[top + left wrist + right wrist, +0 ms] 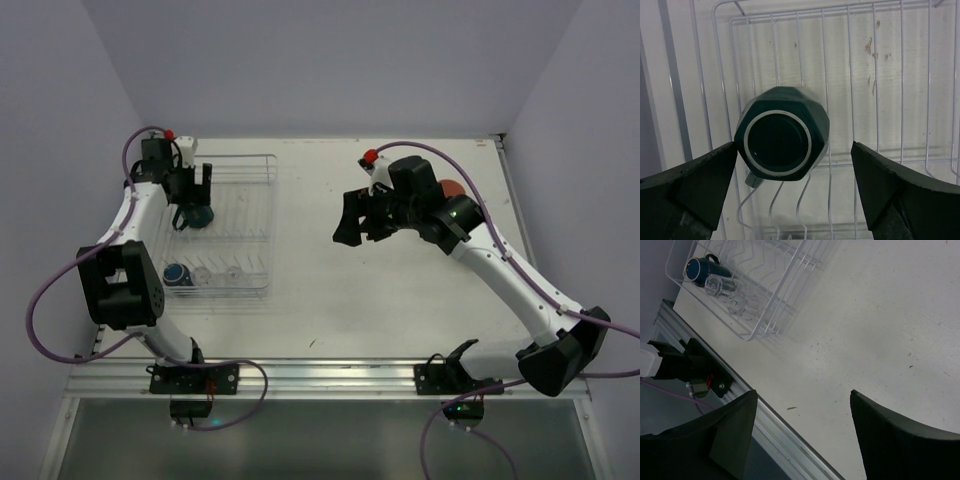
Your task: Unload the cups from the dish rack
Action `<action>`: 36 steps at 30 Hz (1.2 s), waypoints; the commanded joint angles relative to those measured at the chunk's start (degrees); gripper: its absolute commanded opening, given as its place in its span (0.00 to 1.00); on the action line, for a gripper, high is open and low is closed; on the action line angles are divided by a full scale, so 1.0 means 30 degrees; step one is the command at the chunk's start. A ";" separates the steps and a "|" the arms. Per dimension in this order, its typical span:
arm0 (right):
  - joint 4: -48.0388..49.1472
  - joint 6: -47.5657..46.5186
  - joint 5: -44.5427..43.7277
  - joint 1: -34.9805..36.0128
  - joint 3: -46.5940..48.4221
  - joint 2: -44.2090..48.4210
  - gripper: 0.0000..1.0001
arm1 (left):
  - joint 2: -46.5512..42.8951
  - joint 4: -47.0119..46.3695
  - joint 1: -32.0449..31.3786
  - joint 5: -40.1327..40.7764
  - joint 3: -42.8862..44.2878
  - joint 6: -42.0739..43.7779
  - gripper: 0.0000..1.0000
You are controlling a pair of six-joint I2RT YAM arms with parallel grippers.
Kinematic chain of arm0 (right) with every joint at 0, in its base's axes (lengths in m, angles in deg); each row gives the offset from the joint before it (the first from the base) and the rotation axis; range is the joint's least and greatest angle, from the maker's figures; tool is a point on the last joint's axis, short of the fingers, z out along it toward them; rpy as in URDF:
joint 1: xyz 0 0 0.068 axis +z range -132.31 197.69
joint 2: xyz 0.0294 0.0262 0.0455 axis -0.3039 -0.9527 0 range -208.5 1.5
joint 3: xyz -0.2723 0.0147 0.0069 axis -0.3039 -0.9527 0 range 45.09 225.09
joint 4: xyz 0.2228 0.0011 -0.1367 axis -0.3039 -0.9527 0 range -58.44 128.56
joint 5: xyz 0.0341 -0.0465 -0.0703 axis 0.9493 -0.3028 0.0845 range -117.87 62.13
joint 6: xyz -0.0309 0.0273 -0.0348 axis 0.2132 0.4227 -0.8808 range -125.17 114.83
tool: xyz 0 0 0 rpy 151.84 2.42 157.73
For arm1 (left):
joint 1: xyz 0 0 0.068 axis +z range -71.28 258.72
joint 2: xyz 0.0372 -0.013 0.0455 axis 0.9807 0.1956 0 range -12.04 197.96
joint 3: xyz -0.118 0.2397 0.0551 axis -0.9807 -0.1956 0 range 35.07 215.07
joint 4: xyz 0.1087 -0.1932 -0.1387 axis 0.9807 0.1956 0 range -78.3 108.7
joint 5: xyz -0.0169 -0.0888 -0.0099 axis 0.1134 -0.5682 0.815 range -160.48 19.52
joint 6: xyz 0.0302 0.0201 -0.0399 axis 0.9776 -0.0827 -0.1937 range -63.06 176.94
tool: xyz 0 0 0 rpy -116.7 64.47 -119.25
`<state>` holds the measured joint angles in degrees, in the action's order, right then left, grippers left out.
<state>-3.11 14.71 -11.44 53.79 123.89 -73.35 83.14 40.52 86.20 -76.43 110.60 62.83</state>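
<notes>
The white wire dish rack (pixel 272 200) lies at the table's left. A dark teal faceted cup (pixel 198 216) stands in its far left part. My left gripper (pixel 192 188) hangs open right over it. In the left wrist view the teal cup (pixel 782 132) shows a pale ring toward the camera, between the wide-apart fingers (pixel 690 192) and nearer the left one. A dark handled mug (pixel 178 275) and two clear glasses (pixel 218 271) lie along the rack's near side. My right gripper (pixel 352 222) is open and holds nothing, above bare table. A salmon cup (pixel 452 188) peeks from behind the right arm.
The right wrist view looks down on the table, the metal front rail (pixel 775 432) and the rack's near corner (pixel 755 335) with the mug (pixel 702 267) and glasses (pixel 722 287). Grey walls close in at the left, back and right.
</notes>
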 commanded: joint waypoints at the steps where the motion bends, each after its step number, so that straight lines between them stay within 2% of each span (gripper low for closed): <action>1: 0.0706 -0.0240 0.0267 0.0097 -0.0019 0.0107 0.77 | 0.0412 0.0705 0.0112 -0.0296 0.0986 0.0878 1.00; 23: 0.0677 -0.0415 -0.0231 0.0097 -0.0048 -0.0070 0.77 | 0.2785 0.1000 0.0025 0.1224 0.2509 0.0380 1.00; 29: 0.0677 -0.0444 -0.0465 0.0097 -0.0019 0.0018 0.77 | 0.3109 0.0826 -0.0063 0.1341 0.2569 0.0263 0.97; 32: 0.0619 -0.0445 -0.0524 0.0097 -0.0048 -0.0011 0.77 | 0.3313 0.0736 -0.0122 0.1195 0.2714 0.0204 0.87; 33: 0.0619 -0.0445 -0.0553 0.0097 -0.0077 -0.0011 0.77 | 0.3343 0.0707 -0.0122 0.1194 0.2715 0.0175 0.76; 35: 0.0677 -0.0415 -0.0757 0.0097 -0.0135 0.0018 0.77 | 0.3402 0.0736 -0.0093 0.1194 0.2803 0.0088 0.65; 36: 0.0648 -0.0415 -0.0845 0.0097 -0.0136 0.0018 0.77 | 0.3431 0.0765 -0.0122 0.1223 0.2832 0.0000 0.55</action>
<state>-2.54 14.60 -12.19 53.81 123.70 -73.55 92.78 42.92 86.07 -73.07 116.65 63.24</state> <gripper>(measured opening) 0.769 0.789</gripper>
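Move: The teal cup in the dish rack is almost under the open left gripper: some 2 cm ahead of it, 1 cm to its left and 5 cm below. In the rack's near row the blue cup sits about 14 cm back and 3 cm left of this gripper, and the nearer clear glass 14 cm back and 3 cm right, both roughly 6 cm below. From the right gripper the teal cup lies about 20 cm ahead, 38 cm left and 18 cm below. Sink the left gripper about 4 cm over the teal cup with the fingers wide open, easing a centimetre or two forward and left and tipping the fingers some 5 degrees steeper, so they straddle its sides. Once down there, start closing to roughly three quarters open, until the pads meet both sides of the cup. ##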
